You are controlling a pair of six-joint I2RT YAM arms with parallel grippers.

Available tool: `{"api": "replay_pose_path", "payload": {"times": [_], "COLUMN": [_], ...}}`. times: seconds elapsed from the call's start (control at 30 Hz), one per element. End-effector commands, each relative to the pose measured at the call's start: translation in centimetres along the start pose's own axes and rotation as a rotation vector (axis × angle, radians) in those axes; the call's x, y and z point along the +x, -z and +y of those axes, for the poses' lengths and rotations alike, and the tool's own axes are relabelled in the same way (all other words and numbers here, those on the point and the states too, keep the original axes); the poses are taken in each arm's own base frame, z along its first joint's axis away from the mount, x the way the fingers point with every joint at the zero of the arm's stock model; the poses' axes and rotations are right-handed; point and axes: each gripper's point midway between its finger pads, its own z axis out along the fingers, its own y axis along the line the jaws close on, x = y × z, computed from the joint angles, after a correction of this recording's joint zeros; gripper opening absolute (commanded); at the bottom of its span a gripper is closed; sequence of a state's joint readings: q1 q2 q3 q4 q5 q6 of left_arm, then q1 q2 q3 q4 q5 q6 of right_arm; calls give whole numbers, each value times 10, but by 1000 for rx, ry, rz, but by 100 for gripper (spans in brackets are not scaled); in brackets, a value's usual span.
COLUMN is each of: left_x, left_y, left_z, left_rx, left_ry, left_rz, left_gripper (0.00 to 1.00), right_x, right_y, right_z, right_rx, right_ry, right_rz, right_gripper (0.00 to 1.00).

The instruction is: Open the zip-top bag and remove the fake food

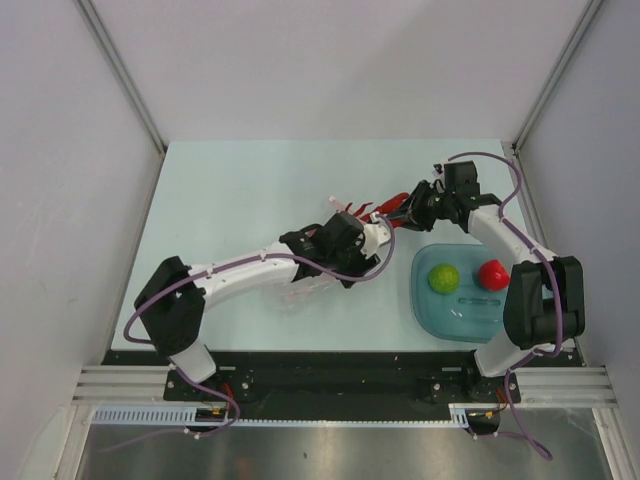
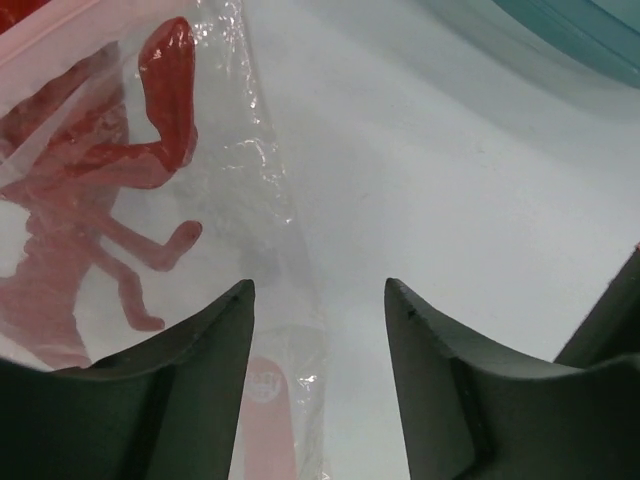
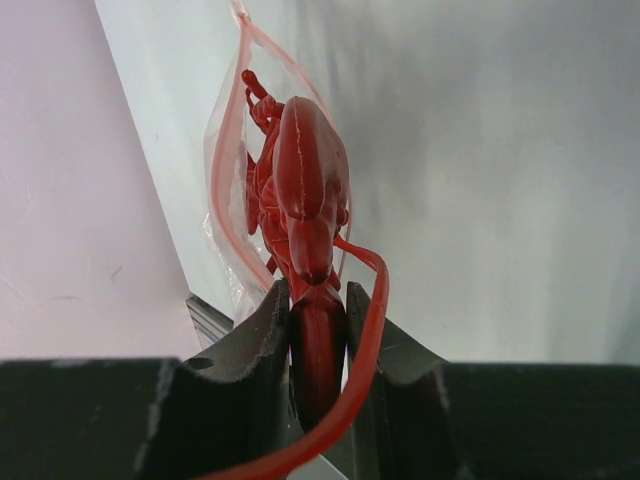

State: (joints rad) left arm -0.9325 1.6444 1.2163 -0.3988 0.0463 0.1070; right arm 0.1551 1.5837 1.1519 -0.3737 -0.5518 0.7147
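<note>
The zip-top bag (image 2: 240, 180) is clear, crinkly film with a pinkish zip strip (image 2: 268, 420). In the top view the bag (image 1: 303, 293) shows under my left arm. The red lobster (image 3: 305, 170) lies partly inside the bag's open mouth (image 3: 225, 190). My right gripper (image 3: 317, 285) is shut on the lobster's near end, just left of the tray (image 1: 400, 212). My left gripper (image 2: 318, 285) is open, and the bag's edge lies between its fingers close to the left finger (image 2: 215, 340). Through the film I see the lobster (image 2: 100, 160). The left gripper (image 1: 378, 235) sits mid-table beside the right one.
A translucent teal tray (image 1: 455, 310) stands at the right front and holds a lime-green ball (image 1: 443, 277) and a small red fruit (image 1: 492, 273). White walls enclose the pale table (image 1: 250, 190) on three sides. The tray's rim (image 2: 560, 30) shows near the left gripper.
</note>
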Motion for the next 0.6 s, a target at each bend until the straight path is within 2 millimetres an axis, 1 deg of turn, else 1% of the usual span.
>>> {"api": "replay_pose_path", "payload": {"times": [0.0, 0.03, 0.07, 0.2, 0.27, 0.33, 0.37, 0.4, 0.47, 0.53, 0.57], "left_x": [-11, -10, -9, -6, -3, -1, -2, 1, -2, -1, -4], "left_y": [-7, -10, -11, -11, -9, -7, -5, -4, 2, 3, 9], "left_z": [16, 18, 20, 20, 18, 17, 16, 17, 16, 11, 11], "left_rx": [-84, -95, -103, -97, -93, -84, -81, -86, -83, -57, -59], "left_ry": [-23, -15, -15, -43, -52, -62, -66, -66, -67, -72, -73], "left_rz": [-30, -17, -7, 6, 8, 8, 4, 10, -5, -18, -39], "left_gripper": [53, 43, 39, 23, 19, 11, 7, 0, 0, 0, 0], "right_x": [-2, -2, -2, 1, 2, 1, -1, -2, -4, -6, -5], "right_y": [15, 15, 15, 13, 12, 9, 9, 8, 7, 5, 4], "right_z": [27, 28, 28, 26, 27, 25, 27, 28, 30, 28, 28], "right_rx": [-83, -84, -83, -79, -80, -79, -83, -82, -82, -75, -71], "right_ry": [41, 45, 45, 46, 50, 47, 52, 53, 60, 70, 73], "right_rz": [-19, -18, -19, -14, -12, -5, -8, -7, -8, -18, -18], "right_gripper": [0, 0, 0, 0, 0, 0, 0, 0, 0, 0, 0]}}
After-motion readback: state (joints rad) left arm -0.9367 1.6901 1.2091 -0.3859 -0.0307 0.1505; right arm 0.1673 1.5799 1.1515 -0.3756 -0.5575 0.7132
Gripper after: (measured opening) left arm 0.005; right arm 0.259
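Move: The left hand, open, hangs just over the near right-hand edge of the zip-top bag: that edge is about 1 cm ahead, 1 cm left and 3 cm below. The fake lobster, held in the bag mouth, is some 11 cm ahead and 1 cm right at about hand height; the teal tray's middle is roughly 19 cm right, 5 cm back and 7 cm below. From the right hand, the bag edge lies about 11 cm back, 7 cm left and 7 cm lower. The left fingers shut completely on the edge of the bag's clear film, pinching it between their tips, as the hand sinks about 2 cm with a slight push forward and then stays there. The right hand holds practically still, keeping its grip on the lobster's end in the bag mouth. ##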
